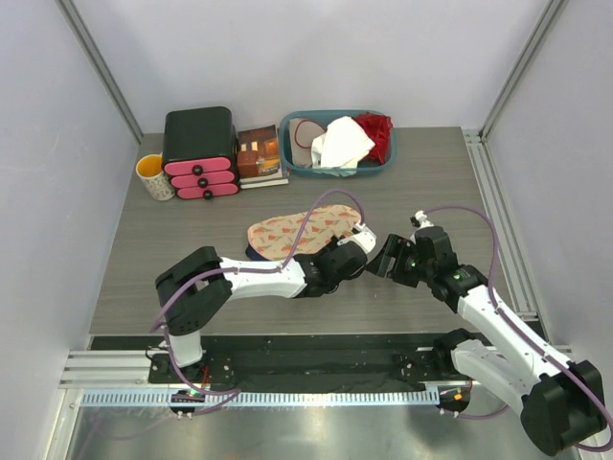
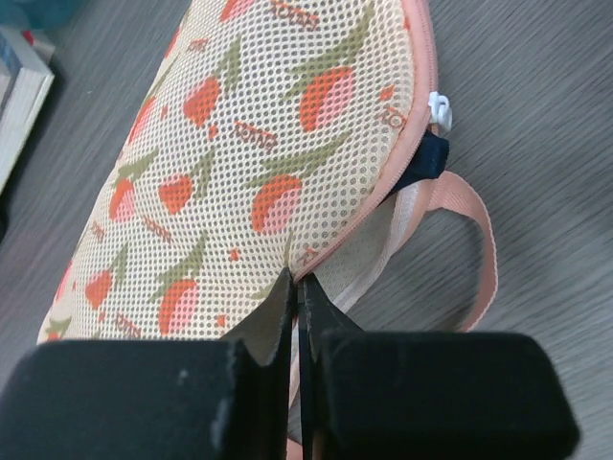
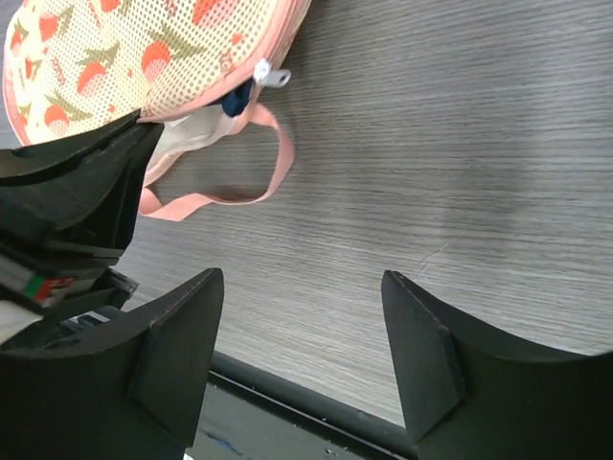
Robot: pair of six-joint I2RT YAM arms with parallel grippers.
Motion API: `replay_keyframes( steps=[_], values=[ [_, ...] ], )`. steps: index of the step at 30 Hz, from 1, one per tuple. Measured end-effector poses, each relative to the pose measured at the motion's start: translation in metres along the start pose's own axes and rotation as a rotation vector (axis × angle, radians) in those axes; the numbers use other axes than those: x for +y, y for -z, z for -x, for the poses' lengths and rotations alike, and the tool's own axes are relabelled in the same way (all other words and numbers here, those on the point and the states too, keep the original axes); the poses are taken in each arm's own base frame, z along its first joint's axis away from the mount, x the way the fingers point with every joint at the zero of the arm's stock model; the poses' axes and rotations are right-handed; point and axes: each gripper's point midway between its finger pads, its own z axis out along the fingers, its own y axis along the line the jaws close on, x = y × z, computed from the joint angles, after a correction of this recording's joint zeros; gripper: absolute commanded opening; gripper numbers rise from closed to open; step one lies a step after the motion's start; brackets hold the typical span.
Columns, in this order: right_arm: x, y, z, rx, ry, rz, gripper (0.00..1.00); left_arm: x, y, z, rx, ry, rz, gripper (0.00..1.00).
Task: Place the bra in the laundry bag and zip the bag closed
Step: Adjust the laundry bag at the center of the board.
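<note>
The laundry bag (image 1: 297,230) lies at mid-table, a cream mesh pouch with red floral print and pink zipper trim (image 2: 249,144) (image 3: 86,57). A sliver of the navy bra (image 2: 431,158) (image 3: 238,96) pokes out of the gap beside the white zipper pull (image 2: 440,108) (image 3: 271,75). A pink strap loop (image 2: 479,240) rests on the table below it. My left gripper (image 1: 354,241) (image 2: 299,280) is shut on the bag's pink edge trim, near its right end. My right gripper (image 1: 383,259) (image 3: 302,316) hovers just right of the bag, open, with only bare table between its fingers.
A teal basket (image 1: 383,165) at the back holds a white cloth (image 1: 340,144) and a red garment (image 1: 376,129). A black box with pink drawers (image 1: 199,153), a book (image 1: 259,153) and a mug (image 1: 153,177) stand at the back left. The table's front edge lies close under the right gripper.
</note>
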Motion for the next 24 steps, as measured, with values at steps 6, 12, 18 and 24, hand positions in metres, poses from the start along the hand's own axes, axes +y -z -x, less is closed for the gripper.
replay_keyframes(
  steps=[6,12,18,24],
  values=[
    [-0.004,-0.007,-0.008,0.004,-0.028,0.015,0.47,-0.017,0.005,0.002,0.022,0.104,-0.103,0.0],
    [-0.013,-0.024,-0.02,-0.019,-0.107,0.049,0.32,-0.031,0.025,0.005,0.05,0.215,-0.22,0.0],
    [0.004,-0.032,-0.008,-0.059,-0.141,0.135,0.36,-0.038,0.039,0.012,0.052,0.284,-0.292,0.0],
    [0.017,-0.024,0.002,-0.106,-0.135,0.197,0.32,-0.04,0.044,0.015,0.053,0.304,-0.32,0.0]
  ],
)
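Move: The left fingers are already shut on the laundry bag's near edge; the bag's middle is about 8 cm to their left and 3 cm farther out, and the zip pull at its right end some 4 cm ahead and 4 cm right. From the right hand, that pull is about 6 cm ahead, 5 cm left and 4 cm lower; the pink strap loop is roughly 2 cm ahead and 6 cm left, the left fingertips 3 cm ahead and 8 cm left. Back about 5 cm and half as far to the right, the left hand draws the pinched bag edge towards the right hand, tipping its fingers down and its left side down by some 25 degrees overall. The right hand dips about 3 cm, then goes forward-left and rises almost as much again, narrowing its fingers by half around the zip-pull end, still partly open. ##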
